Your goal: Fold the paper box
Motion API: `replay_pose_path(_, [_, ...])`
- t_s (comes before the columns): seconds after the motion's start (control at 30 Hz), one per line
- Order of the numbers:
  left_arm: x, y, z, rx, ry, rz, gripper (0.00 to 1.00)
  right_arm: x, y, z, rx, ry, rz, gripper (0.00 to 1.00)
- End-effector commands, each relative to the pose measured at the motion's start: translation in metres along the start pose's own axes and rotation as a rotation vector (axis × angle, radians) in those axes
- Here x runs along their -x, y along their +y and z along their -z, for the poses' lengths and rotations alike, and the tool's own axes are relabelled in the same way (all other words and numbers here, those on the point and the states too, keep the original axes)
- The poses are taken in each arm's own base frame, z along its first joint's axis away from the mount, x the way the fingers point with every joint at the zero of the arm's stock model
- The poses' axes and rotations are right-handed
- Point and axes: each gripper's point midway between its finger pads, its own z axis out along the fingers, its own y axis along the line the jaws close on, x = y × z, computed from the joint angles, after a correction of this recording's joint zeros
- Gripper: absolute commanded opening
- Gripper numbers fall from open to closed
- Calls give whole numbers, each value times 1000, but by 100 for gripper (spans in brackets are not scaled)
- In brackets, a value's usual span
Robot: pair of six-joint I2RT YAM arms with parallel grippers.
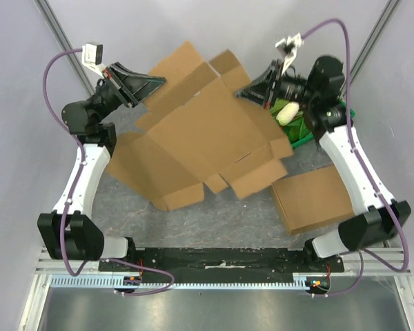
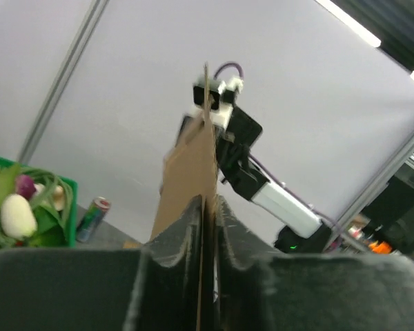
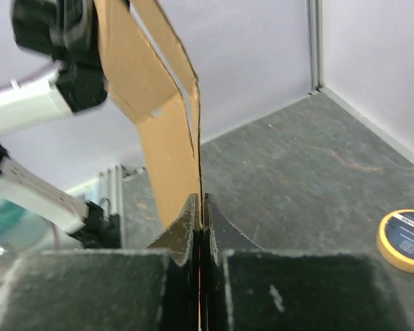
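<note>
The paper box [image 1: 207,131] is a large brown cardboard blank, unfolded, with flaps spreading at every side. It is lifted off the table and tilted between the two arms. My left gripper [image 1: 150,85] is shut on its far left edge. In the left wrist view the cardboard [image 2: 193,165] stands edge-on, pinched in the left gripper [image 2: 208,207]. My right gripper [image 1: 247,89] is shut on the far right flap. In the right wrist view that gripper [image 3: 200,205] clamps the thin edge of the sheet [image 3: 162,138].
A closed cardboard box [image 1: 314,196] lies on the table at the right. A green basket [image 1: 316,136] of vegetables stands behind the right arm; its wall [image 2: 69,200] has a drinks can [image 2: 94,214] beside it. A yellow tape roll [image 3: 406,240] lies on the table.
</note>
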Motion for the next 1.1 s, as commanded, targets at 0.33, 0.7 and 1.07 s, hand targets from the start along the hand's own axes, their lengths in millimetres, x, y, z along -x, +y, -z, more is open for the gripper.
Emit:
replay_pose_path(0.33, [-35,-78,39,282,23,-267,73,116,68,48,113,-42,-268,0])
replay_pose_path(0.7, [5,-124,77,575,-63,-573,71,153,189,96,238,-129,-186,0])
replay_pose_path(1.07, [2,-101,91,682,-57,-561,70,72,30,34,77,43,-355,0])
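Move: The flat paper box is already gripped at its far edge by both hands, its middle about 11 cm right, 5 cm back and 12 cm below the left hand. That middle lies some 6 cm left, 6 cm back and 6 cm below the right hand. From the right hand, the folded box is roughly 23 cm right and 15 cm back, and the green crate 24 cm right and 11 cm ahead, both some 40 cm down. Left opens, releasing the paper box, and backs about 14 cm; right, still gripping, lifts back some 20 cm, then forward. ##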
